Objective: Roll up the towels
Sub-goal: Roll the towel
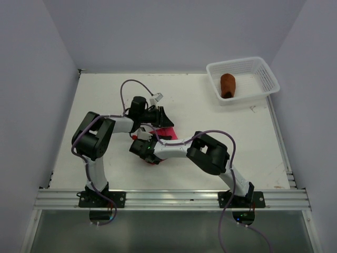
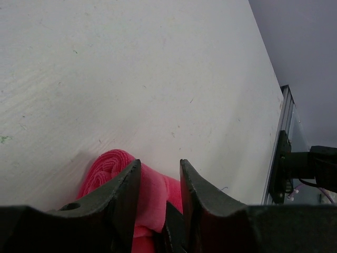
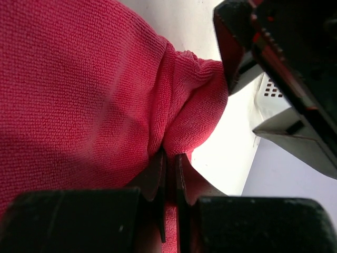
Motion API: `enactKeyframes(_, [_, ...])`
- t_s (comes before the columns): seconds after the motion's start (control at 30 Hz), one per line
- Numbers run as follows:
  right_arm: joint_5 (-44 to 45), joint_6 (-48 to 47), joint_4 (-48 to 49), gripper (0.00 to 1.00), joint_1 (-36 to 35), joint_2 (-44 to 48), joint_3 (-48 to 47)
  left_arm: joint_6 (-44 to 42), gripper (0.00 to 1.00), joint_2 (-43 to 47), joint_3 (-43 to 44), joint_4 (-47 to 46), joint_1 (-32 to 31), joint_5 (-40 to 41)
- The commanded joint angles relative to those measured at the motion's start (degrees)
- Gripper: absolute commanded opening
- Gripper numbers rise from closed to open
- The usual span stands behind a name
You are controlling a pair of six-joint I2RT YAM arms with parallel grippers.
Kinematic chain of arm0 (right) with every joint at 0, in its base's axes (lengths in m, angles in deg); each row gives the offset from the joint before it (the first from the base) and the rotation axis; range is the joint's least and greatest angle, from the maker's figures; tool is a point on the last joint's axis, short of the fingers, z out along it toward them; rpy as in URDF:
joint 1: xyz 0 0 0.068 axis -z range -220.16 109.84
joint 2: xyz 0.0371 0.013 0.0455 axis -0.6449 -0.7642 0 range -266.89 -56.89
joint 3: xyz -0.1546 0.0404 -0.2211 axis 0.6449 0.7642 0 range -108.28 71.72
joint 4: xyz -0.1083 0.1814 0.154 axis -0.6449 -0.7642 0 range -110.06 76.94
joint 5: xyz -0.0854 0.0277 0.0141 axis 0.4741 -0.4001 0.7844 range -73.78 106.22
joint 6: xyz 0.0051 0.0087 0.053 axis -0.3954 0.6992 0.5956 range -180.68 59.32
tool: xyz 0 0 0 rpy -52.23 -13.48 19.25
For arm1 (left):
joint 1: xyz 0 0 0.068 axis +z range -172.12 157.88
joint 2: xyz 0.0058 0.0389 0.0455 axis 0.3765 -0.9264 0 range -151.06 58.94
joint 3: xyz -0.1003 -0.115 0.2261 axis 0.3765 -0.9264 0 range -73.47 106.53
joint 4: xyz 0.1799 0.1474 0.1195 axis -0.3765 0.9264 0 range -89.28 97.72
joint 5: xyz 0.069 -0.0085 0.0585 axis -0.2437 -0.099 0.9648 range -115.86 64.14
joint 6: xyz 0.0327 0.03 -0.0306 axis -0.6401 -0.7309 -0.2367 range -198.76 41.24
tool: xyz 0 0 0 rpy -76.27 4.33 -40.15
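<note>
The pink towel (image 1: 167, 132) lies bunched at the table's middle, between both grippers. In the left wrist view its rolled end (image 2: 105, 168) shows a spiral, and the cloth lies just beyond the fingers of my left gripper (image 2: 160, 164), which is part open. My right gripper (image 3: 171, 155) is shut on a pinched fold of the pink towel (image 3: 79, 89). From above, the left gripper (image 1: 162, 118) sits at the towel's far side and the right gripper (image 1: 141, 146) at its near left. The rust-brown towel (image 1: 227, 85) lies rolled in the basket.
The white mesh basket (image 1: 242, 60) stands at the table's far right corner. An aluminium rail (image 1: 168, 197) runs along the near edge, with both arm bases on it. The black left gripper body (image 3: 274, 47) hangs close over the right gripper.
</note>
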Motion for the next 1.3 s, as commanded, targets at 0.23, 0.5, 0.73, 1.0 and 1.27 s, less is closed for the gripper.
enactKeyframes(0.23, [-10.15, 5.04, 3.11, 0.07, 1.02, 1.94, 1.04, -0.36, 0.40, -6.45, -1.32, 5.02, 1.12, 9.16])
enactKeyframes(0.5, [-13.05, 8.30, 4.96, 0.21, 2.34, 8.18, 4.30, 3.42, 0.40, -8.83, -4.31, 0.98, 2.61, 9.16])
enactKeyframes(0.73, [-12.79, 11.19, 5.49, 0.40, 2.69, 13.36, 6.67, 7.46, 0.40, -9.97, -7.56, -4.89, 3.49, 6.18])
enactKeyframes(1.0, [-14.37, 15.06, 6.10, 0.46, 4.53, 15.13, 7.11, 8.78, 0.40, -8.48, -9.23, -6.31, 3.49, 5.82])
enactKeyframes(1.27, [-18.24, 17.35, 8.74, 0.51, 7.52, 18.46, 9.48, 7.64, 0.40, -6.02, -9.94, -4.82, 3.49, 6.87])
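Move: The pink towel's rolled far end lies nearly below the open left hand, about 2 cm back, 1 cm to its left and 5 cm down. The flatter towel body is centred some 12 cm back, 6 cm left and 6 cm below that hand. For the right hand, still pinching the roll, the rolled end's middle is about 2 cm ahead, level sideways and in height; the body is roughly 7 cm back, 8 cm left and 2 cm below. Left hand sinks 5 cm, open, astride the towel roll; right fingers open, release it, slide 3 cm right. ##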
